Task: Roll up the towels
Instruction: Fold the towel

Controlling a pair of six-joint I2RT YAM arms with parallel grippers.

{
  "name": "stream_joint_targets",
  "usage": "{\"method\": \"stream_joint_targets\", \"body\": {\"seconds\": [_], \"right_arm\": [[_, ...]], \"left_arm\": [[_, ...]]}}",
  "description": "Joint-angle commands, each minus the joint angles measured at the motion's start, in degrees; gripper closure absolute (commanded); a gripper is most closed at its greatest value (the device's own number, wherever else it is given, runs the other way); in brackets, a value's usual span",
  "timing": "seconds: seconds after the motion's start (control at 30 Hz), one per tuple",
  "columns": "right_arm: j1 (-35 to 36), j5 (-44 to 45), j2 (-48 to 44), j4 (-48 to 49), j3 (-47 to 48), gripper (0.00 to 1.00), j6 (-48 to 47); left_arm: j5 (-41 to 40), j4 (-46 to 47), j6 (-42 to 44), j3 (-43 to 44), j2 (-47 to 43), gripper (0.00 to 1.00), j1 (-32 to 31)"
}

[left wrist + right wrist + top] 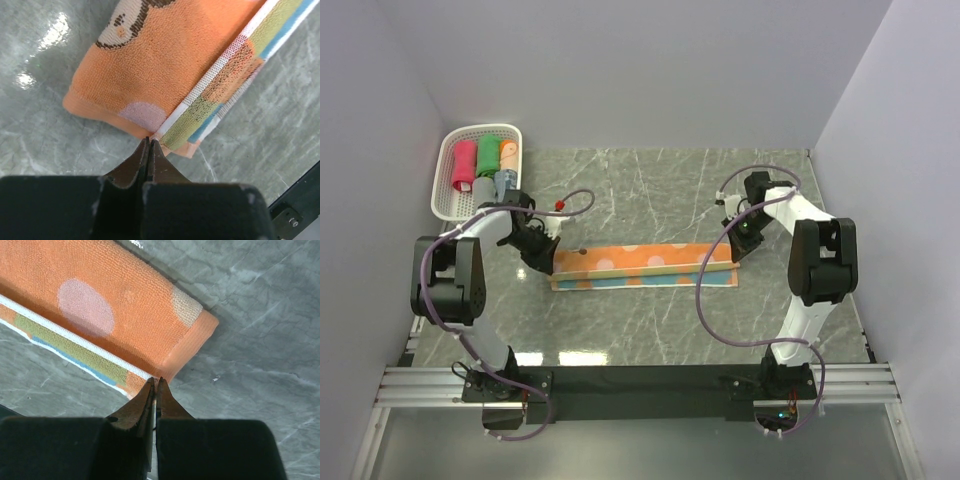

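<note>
A long orange towel (645,265) with pale dots and a green-and-blue striped edge lies folded lengthwise across the middle of the table. My left gripper (556,263) is shut at its left end. In the left wrist view the fingertips (149,140) pinch the white hem at the corner of the towel (165,65). My right gripper (733,258) is shut at the right end. There its tips (156,381) nip the corner of the folded towel (115,295). Pink-red (465,165), green (488,155) and orange (508,155) towel rolls lie in the basket.
A white perforated basket (442,195) stands at the back left, close behind the left arm, and a grey-blue roll (505,183) lies in it too. Grey walls close in on both sides and the back. The marble-patterned tabletop (650,200) extends behind the towel.
</note>
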Motion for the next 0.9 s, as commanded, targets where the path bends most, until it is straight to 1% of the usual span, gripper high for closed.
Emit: {"method": "stream_joint_targets", "body": {"seconds": [0.0, 0.17, 0.3, 0.4, 0.53, 0.7, 0.87], "right_arm": [[0.1, 1.6, -0.9, -0.3, 0.1, 1.00, -1.2], [0.0, 0.4, -4.9, -2.2, 0.4, 1.00, -1.1], [0.1, -1.2, -5.6, -3.9, 0.6, 1.00, -0.6], [0.5, -2.2, -5.2, -4.2, 0.1, 1.00, -0.6], [2.0, -2.3, -4.4, -2.9, -3.6, 1.00, -0.1], [3.5, 0.3, -2.2, 0.9, -7.4, 1.00, 1.1], [3.4, 3.0, 0.5, 2.8, -6.9, 1.00, 2.8]], "left_arm": [[-1.8, 1.1, -0.4, -0.3, 0.7, 1.00, 0.0], [-2.1, 0.5, -0.6, -0.6, -0.9, 0.99, 0.1], [-2.4, 0.4, -0.9, -1.5, -1.9, 0.99, 0.2], [-2.2, 0.3, -1.0, -1.5, -1.9, 1.00, 0.2], [-1.8, 0.6, -1.9, -1.0, -1.4, 0.99, 0.2], [-1.6, 0.7, -2.5, -0.4, -1.0, 1.00, 0.2], [-1.8, 0.8, -2.7, -0.4, -1.0, 0.99, 0.2]]}}
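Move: The folded towel's near right corner, under the edge both hands still pinch, lies about 6 cm back from the right hand, straight in line and some 3 cm lower. The towel's middle is about 24 cm to the right hand's left, level with it. From the left hand, the near left corner is roughly 3 cm back and barely 1 cm below, with the white basket some 28 cm ahead and 20 cm left. The towel's held edge is drawn at its right end towards the near edge: the right hand, keeping its pinch, lifts about 2 cm, then swings back roughly 5 cm with a slight leftward drift and sinks to finish some 2 cm lower than it began, fingertips tilting back towards the base. The left hand keeps its end pinched and stays almost in place. ##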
